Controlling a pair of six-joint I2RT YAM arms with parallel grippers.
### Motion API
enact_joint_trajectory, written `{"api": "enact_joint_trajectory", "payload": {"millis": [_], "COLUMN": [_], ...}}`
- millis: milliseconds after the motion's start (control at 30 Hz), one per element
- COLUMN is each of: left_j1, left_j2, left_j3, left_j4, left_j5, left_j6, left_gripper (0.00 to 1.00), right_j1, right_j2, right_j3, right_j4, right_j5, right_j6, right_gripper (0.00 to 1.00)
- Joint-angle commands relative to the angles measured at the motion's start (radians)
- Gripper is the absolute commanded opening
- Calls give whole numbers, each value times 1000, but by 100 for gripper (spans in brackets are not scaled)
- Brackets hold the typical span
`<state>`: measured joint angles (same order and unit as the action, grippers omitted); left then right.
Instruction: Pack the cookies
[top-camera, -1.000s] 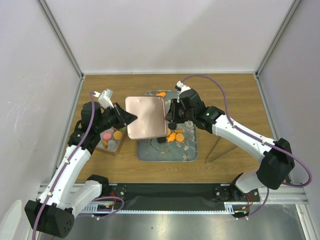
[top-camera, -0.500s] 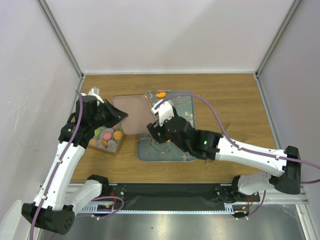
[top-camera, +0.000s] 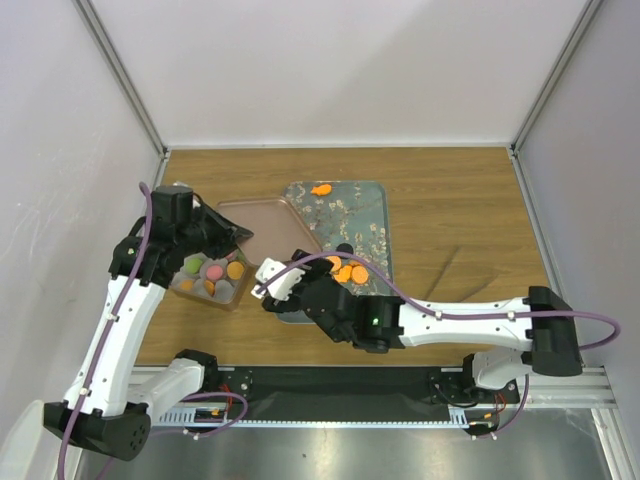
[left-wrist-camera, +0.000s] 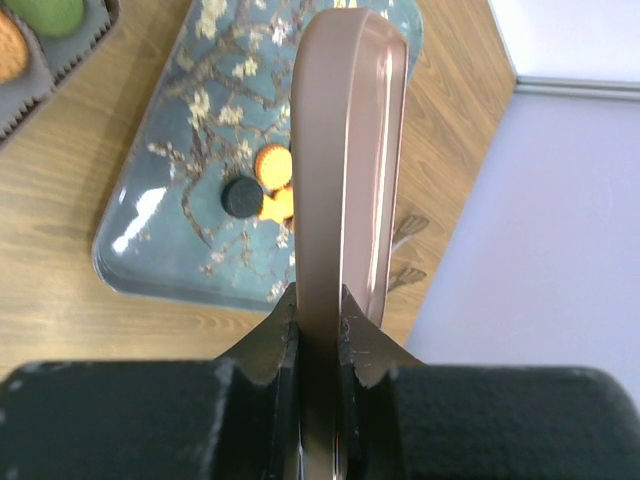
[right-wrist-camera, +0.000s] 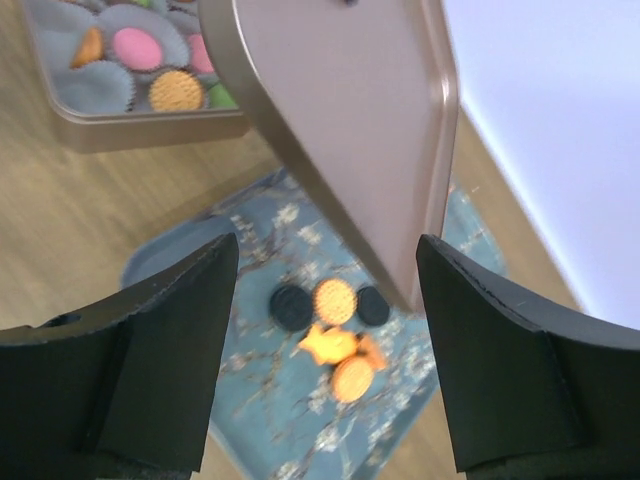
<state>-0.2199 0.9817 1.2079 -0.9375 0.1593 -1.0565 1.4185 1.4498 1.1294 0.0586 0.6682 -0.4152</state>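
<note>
Several loose cookies (top-camera: 347, 271) lie in a cluster on the floral tray (top-camera: 350, 215), and one irregular orange cookie (top-camera: 321, 189) sits at its far edge. The right wrist view shows the cluster (right-wrist-camera: 335, 300) as black and orange discs. More cookies (top-camera: 213, 270) fill paper cups in a gold tin (top-camera: 236, 300). My left gripper (top-camera: 226, 236) is shut on the edge of the tin's pink lid (top-camera: 270, 225) and holds it tilted above the table; the left wrist view shows its jaws (left-wrist-camera: 318, 310) pinching the lid (left-wrist-camera: 345, 150). My right gripper (top-camera: 290, 290) hangs open and empty over the tray's near left corner.
The tin (right-wrist-camera: 150, 128) stands left of the tray (right-wrist-camera: 260, 400) near the left wall. The lid (right-wrist-camera: 340, 120) hangs between the tin and the tray, close in front of my right gripper (right-wrist-camera: 328, 245). Walls enclose the table on three sides.
My right gripper let go of the lid's right edge, opened, and swung to the tray's near left corner. My left arm carried the lid left and tilted it.
</note>
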Motion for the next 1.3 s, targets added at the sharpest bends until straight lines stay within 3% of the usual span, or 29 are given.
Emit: {"api": "enact_joint_trajectory", "payload": {"millis": [0, 267, 433, 467, 600, 700, 733, 767, 833, 1033, 1233, 1267], "left_j1": [7, 7, 7, 7, 7, 7, 7, 7, 7, 7, 39, 39], "left_j2": [-6, -20, -20, -20, -17, -11, -3, 0, 9, 26, 40, 34], "left_j3": [38, 10, 15, 15, 16, 16, 22, 25, 42, 128, 249, 249], "left_j4": [-4, 12, 14, 23, 43, 57, 60, 60, 60, 48, -12, -12], "left_j5": [72, 150, 177, 186, 224, 236, 237, 237, 229, 73, -156, -267], "left_j6": [-48, -53, -46, -42, -33, -23, -16, -13, 4, 68, 162, 167], "left_gripper": [0, 0, 2, 5, 20, 36, 50, 56, 69, 89, 94, 94], "right_j1": [2, -6, -10, -10, -7, -3, -3, 2, 5, -3, -102, -133], "right_j2": [37, 106, 98, 95, 90, 81, 81, 81, 72, 32, -22, -25], "right_j3": [12, 7, -20, -22, -28, -29, -29, -29, -31, -23, 39, 52], "right_j4": [167, 334, 412, 423, 445, 440, 438, 435, 429, 341, 85, 63], "right_j5": [53, 91, 84, 82, 88, 91, 93, 97, 100, 110, -13, -51], "right_j6": [-163, -349, -402, -408, -430, -432, -435, -435, -430, -363, -76, -47], "right_gripper": [77, 69, 51, 42, 20, 8, 6, 1, 0, 0, 0, 0]}}
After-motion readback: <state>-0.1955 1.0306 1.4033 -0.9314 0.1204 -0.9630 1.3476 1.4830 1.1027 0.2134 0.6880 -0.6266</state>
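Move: The lid is already in the left hand, gripped by its left edge, its middle about 5 cm to that hand's right, 1 cm ahead and level. From the open right hand the lid's middle lies some 7 cm ahead and 4 cm left, about level. The cookie box is about 2 cm ahead and 19 cm left of the right hand, the loose cookies 3 cm ahead and 6 cm right, both some 25 cm below. Forward, left and slightly up by about 3 cm, tipping its fingers up some 20 degrees, the right hand reaches the lid's near edge and pinches it shut, then keeps hold, drifting forward and right. Meanwhile the left hand eases back and right with the lid, opens wide once the right has closed, and lifts away upward, forward and left by about 6 cm. ##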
